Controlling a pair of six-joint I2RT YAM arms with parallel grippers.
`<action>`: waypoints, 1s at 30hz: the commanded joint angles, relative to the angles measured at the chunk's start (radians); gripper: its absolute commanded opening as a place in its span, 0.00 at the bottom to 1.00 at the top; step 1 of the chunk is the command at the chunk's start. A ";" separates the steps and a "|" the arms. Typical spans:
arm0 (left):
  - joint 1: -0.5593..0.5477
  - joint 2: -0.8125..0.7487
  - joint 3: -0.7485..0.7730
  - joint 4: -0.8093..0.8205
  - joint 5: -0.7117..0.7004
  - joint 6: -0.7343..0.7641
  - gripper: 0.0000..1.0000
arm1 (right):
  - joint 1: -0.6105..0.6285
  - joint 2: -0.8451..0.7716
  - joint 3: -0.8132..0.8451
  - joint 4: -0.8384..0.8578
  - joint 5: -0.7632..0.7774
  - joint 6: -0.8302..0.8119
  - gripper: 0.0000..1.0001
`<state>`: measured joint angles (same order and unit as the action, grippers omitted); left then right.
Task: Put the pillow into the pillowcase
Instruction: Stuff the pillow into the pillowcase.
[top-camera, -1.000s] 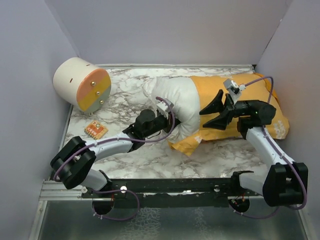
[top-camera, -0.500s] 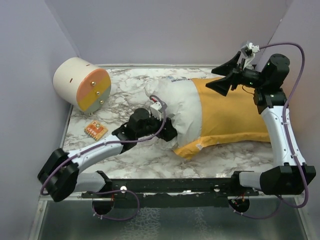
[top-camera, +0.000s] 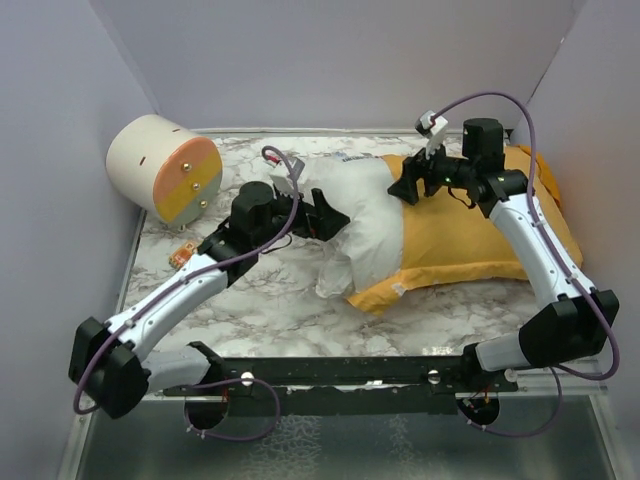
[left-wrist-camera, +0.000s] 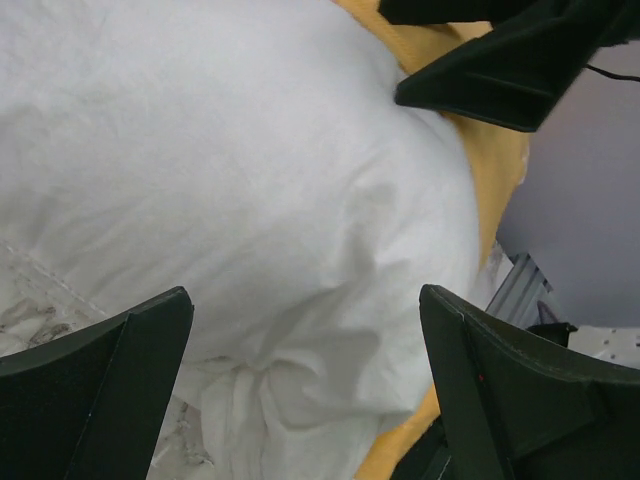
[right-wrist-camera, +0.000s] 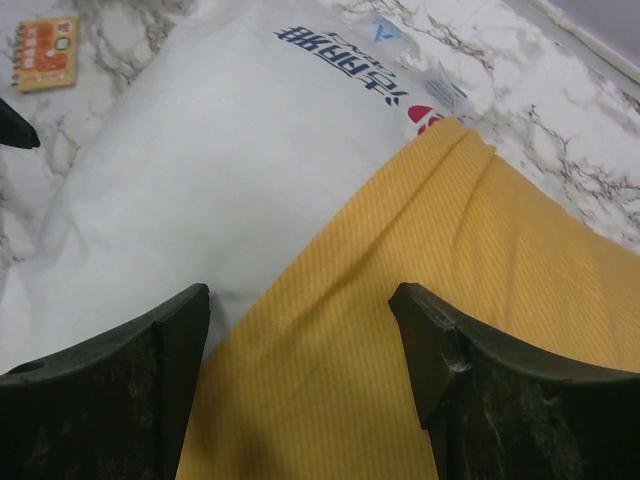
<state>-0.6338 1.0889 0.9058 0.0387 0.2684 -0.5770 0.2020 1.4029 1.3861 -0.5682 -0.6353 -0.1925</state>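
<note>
The white pillow (top-camera: 357, 210) lies mid-table with its right part inside the orange-yellow pillowcase (top-camera: 470, 225); its left end sticks out, crumpled at the near corner. My left gripper (top-camera: 333, 216) is open just left of that exposed end, and in the left wrist view its fingers straddle the pillow (left-wrist-camera: 220, 150) without pinching it. My right gripper (top-camera: 405, 188) hovers open over the case's mouth. In the right wrist view its fingers span the line where the pillow (right-wrist-camera: 200, 170) meets the pillowcase (right-wrist-camera: 420, 330). The pillow's printed label (right-wrist-camera: 350, 45) shows at the far edge.
A cream-and-orange cylinder (top-camera: 165, 170) lies at the back left. A small orange card (top-camera: 180, 257) sits on the marble top under the left arm. Grey walls close in on three sides, and a black rail (top-camera: 340, 372) runs along the near edge.
My left gripper opened, let go of the pillow's near end and shifted back and left. My right gripper swung to the back corner, then came down over the case's mouth.
</note>
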 joint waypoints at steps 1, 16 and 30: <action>0.030 0.210 0.062 0.067 -0.017 -0.114 0.99 | 0.017 0.032 -0.002 -0.042 0.181 -0.080 0.72; 0.005 0.585 0.154 0.434 0.213 -0.303 0.38 | 0.062 0.106 0.137 -0.132 -0.436 0.012 0.01; 0.003 0.502 0.159 0.896 0.284 -0.180 0.00 | 0.298 0.391 0.605 0.003 -0.751 0.275 0.01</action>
<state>-0.5755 1.7130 1.0870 0.4812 0.5121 -0.7811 0.3656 1.8462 1.9160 -0.6926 -1.0115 -0.0319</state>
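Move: The pillow's exposed white end lies about 8 cm right of the left gripper, 5 cm ahead and 9 cm below. The pillowcase's mouth edge crosses some 15 cm to that gripper's right, 5 cm ahead and 8 cm lower. This edge passes right under the open right gripper, 3 cm down. From the right gripper, the pillow's printed strip is 12 cm left, 6 cm ahead and 8 cm lower; the bare white middle is 9 cm left, 7 cm back and 6 cm lower. The pillow's loose white end takes the left fingers as they sink and reach forward and right, net about 9 cm forward, 8 right and 7 down, tipping downward and shutting on its folds. The mouth edge is pinched by the right fingers after a 3 cm dip, then hauled some 13 cm left and a little up over the pillow, the wrist turning counter-clockwise. ##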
